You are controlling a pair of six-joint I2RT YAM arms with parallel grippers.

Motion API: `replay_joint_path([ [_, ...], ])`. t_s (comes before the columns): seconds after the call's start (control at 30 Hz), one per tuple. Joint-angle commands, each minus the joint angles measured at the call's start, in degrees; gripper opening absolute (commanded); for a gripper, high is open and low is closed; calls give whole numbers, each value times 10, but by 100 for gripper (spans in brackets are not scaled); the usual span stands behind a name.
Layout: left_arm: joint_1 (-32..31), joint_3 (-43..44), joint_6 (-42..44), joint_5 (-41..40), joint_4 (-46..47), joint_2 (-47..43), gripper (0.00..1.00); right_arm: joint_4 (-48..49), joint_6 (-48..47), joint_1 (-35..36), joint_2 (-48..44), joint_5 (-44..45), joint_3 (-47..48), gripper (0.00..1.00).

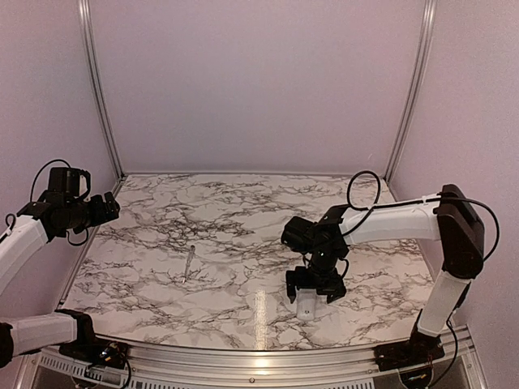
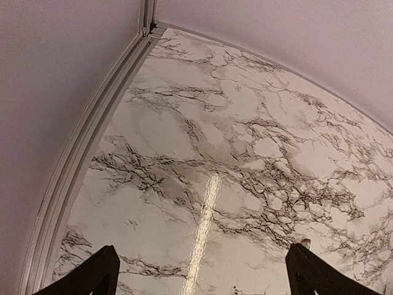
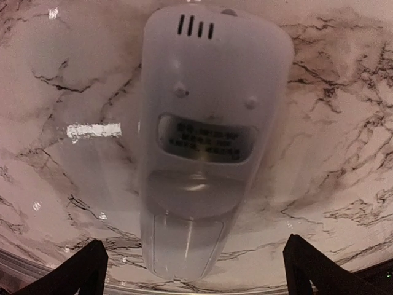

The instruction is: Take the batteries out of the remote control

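The remote control (image 3: pixel 212 117) lies on the marble table with its back face up, showing vent slots, a dark label and a closed rectangular cover (image 3: pixel 184 249) at its near end. From above it is a white shape (image 1: pixel 309 306) near the front edge. My right gripper (image 3: pixel 195 264) hangs directly over it, open, its fingers (image 3: pixel 86 270) wide on either side and apart from it; it also shows in the top view (image 1: pixel 313 292). The batteries are hidden. My left gripper (image 1: pixel 109 208) is raised at the table's left edge, open and with nothing in it (image 2: pixel 202 273).
A thin silvery stick-like tool (image 1: pixel 189 263) lies on the marble left of centre. Metal rails (image 2: pixel 92 135) border the table, and plain walls enclose the back and sides. The table's front rim (image 3: pixel 184 287) runs just below the remote.
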Motion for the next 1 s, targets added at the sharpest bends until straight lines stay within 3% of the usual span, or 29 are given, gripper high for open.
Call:
replay_joint_path([
  [0.0, -2, -8, 4, -7, 10, 2, 99, 20, 22, 7, -25, -8, -17, 98],
  [0.4, -2, -5, 7, 4, 16, 32, 99, 71, 25, 8, -38, -27, -77, 94],
  [0.97, -2, -5, 6, 1, 15, 33, 99, 37, 14, 28, 14, 11, -27, 73],
])
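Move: The remote control lies face down under my right hand, its middle about 5 cm ahead, roughly in line left to right and some 3 cm below my fingertips; my open fingers are over its near, battery-cover end. A thin pen-like tool lies about 36 cm to this hand's left and 17 cm farther out. From my left hand the remote is roughly 57 cm to the right, 9 cm nearer the base and 19 cm lower. I ease my right hand back and down, about 2 cm each way, over the battery-cover end of the remote with the fingers still pointing at the table. Halfway through I begin closing them, shutting about a quarter of the gap around the remote's sides, and shift some 1.5 cm left while coming slightly forward again. ##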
